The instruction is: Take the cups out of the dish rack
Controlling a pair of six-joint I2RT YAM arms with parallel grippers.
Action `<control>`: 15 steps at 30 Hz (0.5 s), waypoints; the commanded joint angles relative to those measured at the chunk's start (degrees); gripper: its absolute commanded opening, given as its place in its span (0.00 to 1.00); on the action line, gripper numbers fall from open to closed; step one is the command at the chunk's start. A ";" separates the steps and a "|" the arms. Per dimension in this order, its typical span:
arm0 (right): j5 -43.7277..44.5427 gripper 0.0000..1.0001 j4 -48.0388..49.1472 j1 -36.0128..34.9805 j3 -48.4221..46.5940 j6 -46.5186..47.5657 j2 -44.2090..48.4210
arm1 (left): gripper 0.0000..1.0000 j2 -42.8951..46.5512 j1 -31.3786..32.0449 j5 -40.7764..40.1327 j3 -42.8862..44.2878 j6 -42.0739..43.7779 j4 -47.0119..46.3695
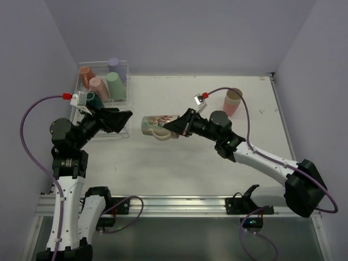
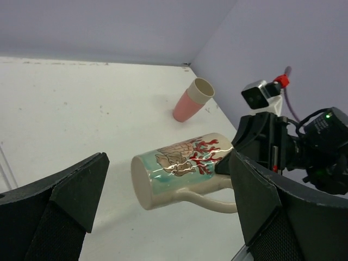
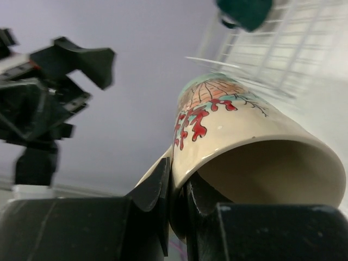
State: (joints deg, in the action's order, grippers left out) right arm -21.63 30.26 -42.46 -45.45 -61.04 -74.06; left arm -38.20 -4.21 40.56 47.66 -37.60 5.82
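A cream mug [image 1: 157, 126] painted with red coral hangs on its side above the table, base toward the left arm. My right gripper [image 1: 175, 128] is shut on its rim; one finger [image 3: 157, 187] presses outside the wall of the mug [image 3: 244, 136] and the other sits inside. My left gripper [image 1: 123, 120] stands wide open just left of the mug [image 2: 179, 168], not touching it. The dish rack [image 1: 126, 81] at the far left holds orange [image 1: 86, 72], purple [image 1: 113, 65], pink [image 1: 98, 87] and green [image 1: 115, 84] tumblers and a dark green mug [image 1: 95, 100].
A pink tumbler with a beige one nested inside [image 1: 232, 101] stands on the table at the far right, also visible as the pink tumbler [image 2: 192, 100] in the left wrist view. Grey walls enclose the table on three sides. A metal rail [image 1: 179, 205] runs along the near edge.
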 commanded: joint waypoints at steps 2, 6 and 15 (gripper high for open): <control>8.78 0.00 -20.46 1.50 -5.16 19.58 9.88 | 1.00 -0.92 -0.27 -2.85 2.53 7.98 6.12; 15.47 0.00 -40.60 5.00 -8.25 29.56 13.49 | 1.00 -0.21 -0.10 -3.03 1.83 9.92 7.01; 36.11 0.00 -66.46 14.51 -8.51 38.71 15.89 | 1.00 2.33 6.83 -4.52 -1.60 14.22 7.01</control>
State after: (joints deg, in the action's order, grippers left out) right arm 3.05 -29.67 -28.12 -49.56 -27.46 -59.09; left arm -37.21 -0.54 37.15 47.31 -27.03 12.56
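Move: The right hand holds the decorated mug; the two stacked cups stand about 26 cm to its right, 24 cm ahead and 20 cm below. Bare table short of that stack lies some 20 cm right, 5 cm ahead and 27 cm below. For the empty left hand, the teal cup in the rack is roughly 20 cm left, 25 cm ahead and 25 cm below; the green cup is about 10 cm left, 35 cm ahead, equally low. Rightward and down in a quickening sweep, the right hand carries the mug some 20 cm right and 12 cm lower, away from the left hand and towards the stacked cups' side. Its fingers tip downward by about 50 degrees and swing clockwise, keeping their pinch on the mug's wall at the rim. The left hand, still wide open, sinks about 2.5 cm. ##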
